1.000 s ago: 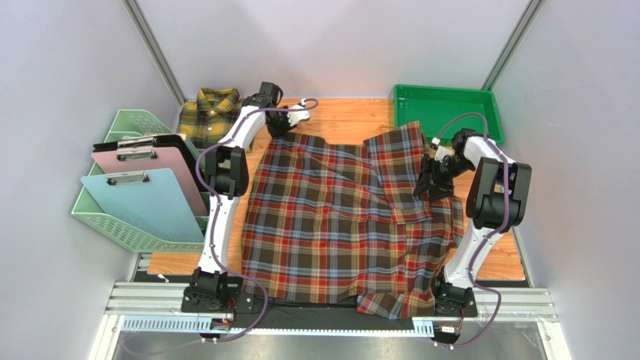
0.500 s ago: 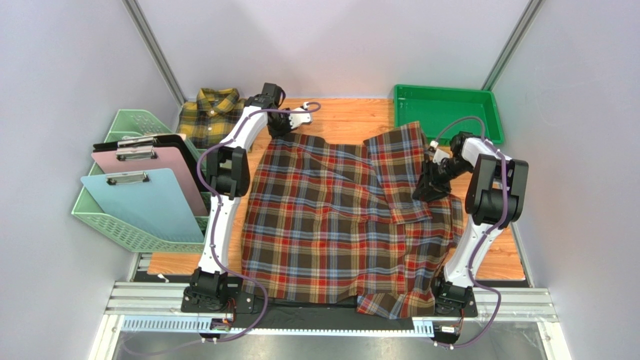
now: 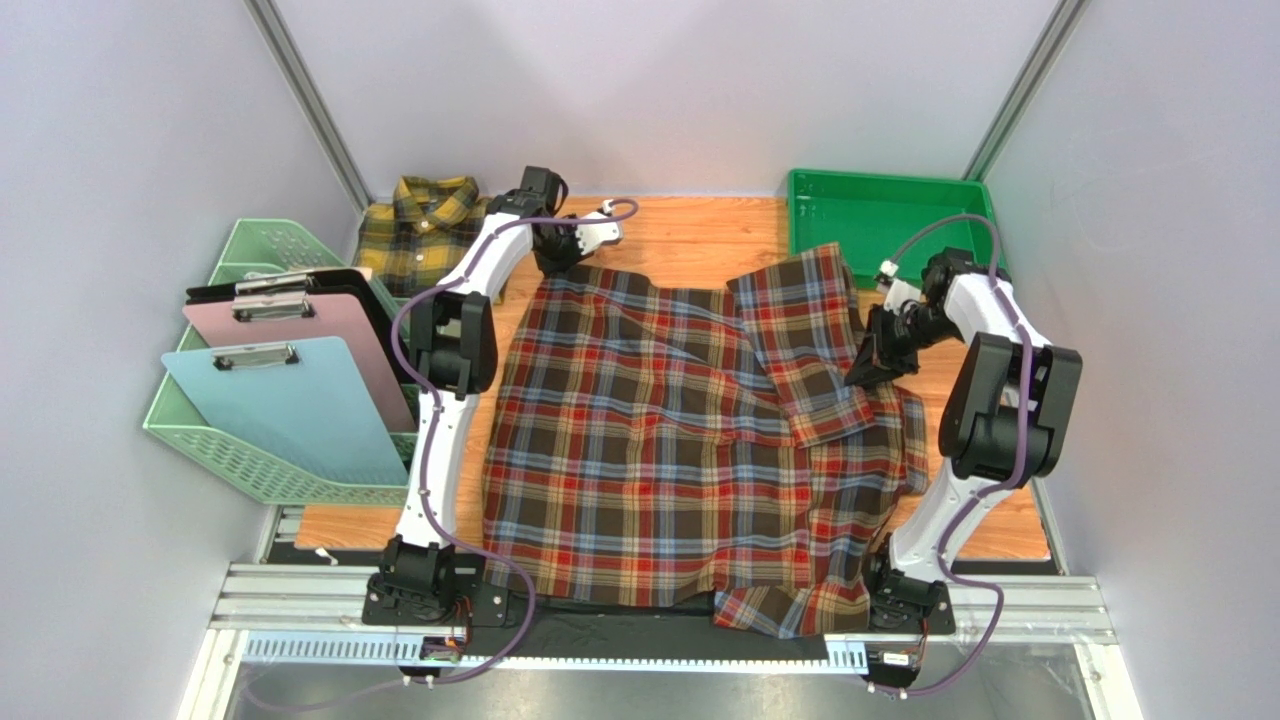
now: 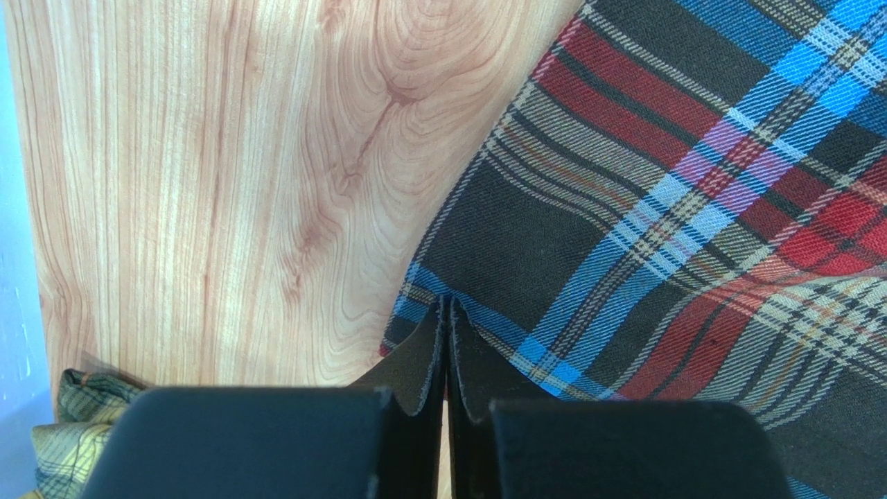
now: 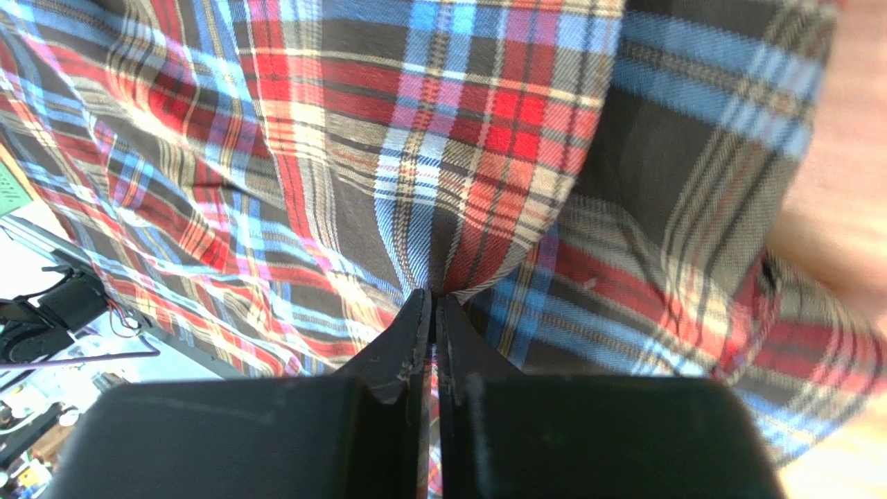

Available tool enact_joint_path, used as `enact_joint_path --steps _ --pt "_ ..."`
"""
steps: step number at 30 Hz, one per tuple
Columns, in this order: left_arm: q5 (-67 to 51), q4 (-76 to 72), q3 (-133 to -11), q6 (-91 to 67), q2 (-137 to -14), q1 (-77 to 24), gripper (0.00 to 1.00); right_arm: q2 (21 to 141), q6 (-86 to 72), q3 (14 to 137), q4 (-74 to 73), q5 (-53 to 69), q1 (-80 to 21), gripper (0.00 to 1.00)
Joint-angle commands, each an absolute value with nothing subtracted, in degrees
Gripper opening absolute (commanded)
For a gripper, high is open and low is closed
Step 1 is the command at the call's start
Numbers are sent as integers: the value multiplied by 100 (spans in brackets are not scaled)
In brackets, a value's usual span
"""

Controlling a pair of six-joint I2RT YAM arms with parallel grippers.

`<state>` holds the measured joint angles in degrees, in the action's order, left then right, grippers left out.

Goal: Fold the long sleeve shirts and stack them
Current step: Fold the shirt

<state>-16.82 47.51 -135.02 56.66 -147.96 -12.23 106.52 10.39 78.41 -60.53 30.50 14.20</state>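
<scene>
A red, brown and navy plaid long sleeve shirt (image 3: 661, 435) lies spread over the wooden table (image 3: 691, 233), one sleeve folded across its right side. My left gripper (image 3: 567, 264) sits at the shirt's far left corner. In the left wrist view it (image 4: 448, 304) is shut, its tips pinching the blue-edged hem (image 4: 489, 343). My right gripper (image 3: 875, 368) is at the folded sleeve's right edge. The right wrist view shows it (image 5: 433, 296) shut on bunched plaid cloth (image 5: 458, 208). The yellow and dark check shirt (image 3: 425, 225) lies folded at the back left.
A green tray (image 3: 902, 210) stands at the back right. A mint basket (image 3: 241, 435) on the left holds pink, blue and black clipboards (image 3: 293, 398). Grey walls close in on both sides. The shirt's hem hangs over the near table edge (image 3: 781, 608).
Both grippers have shut on the red plaid shirt. The right gripper has risen slightly, its elbow swinging outward. The left arm has stayed in place.
</scene>
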Motion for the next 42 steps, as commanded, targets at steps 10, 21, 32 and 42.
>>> enact_joint_path --steps 10,21,32,42 --pt "-2426 4860 -13114 5326 -13756 -1160 0 9739 1441 8181 -6249 4674 1828 0" --pt "-2391 4904 -12437 5624 -12509 -1134 0 8703 1898 9194 -7373 5572 2004 0" --pt "-1785 6038 -14298 5160 -14105 -1160 72 8139 2275 8727 -7637 5502 1986 0" --pt "-1828 5432 -14229 5317 -14844 -1169 68 8033 2795 8736 -8437 5089 1986 0"
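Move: The folded sleeve is already between the right hand's shut fingers at its right edge; its middle lies about 7 cm ahead, 8 cm left and 3 cm lower. The shirt body's middle is 9 cm back and 27 cm left of that hand, the green tray 36 cm ahead and 7 cm right. The shirt's far left corner is right at the left hand's shut fingertips, the yellow shirt 8 cm ahead and 18 cm left of them. The sleeve's edge is lifted by the right hand, which keeps its pinch, rises about 18 cm and tips its fingers some 30 degrees up towards forward, then eases a little back and left. From the shirt's far left corner the left hand rises about 14 cm while drawing slightly back, opens at the top, and drops again to just above the corner, its fingers wide around it. ##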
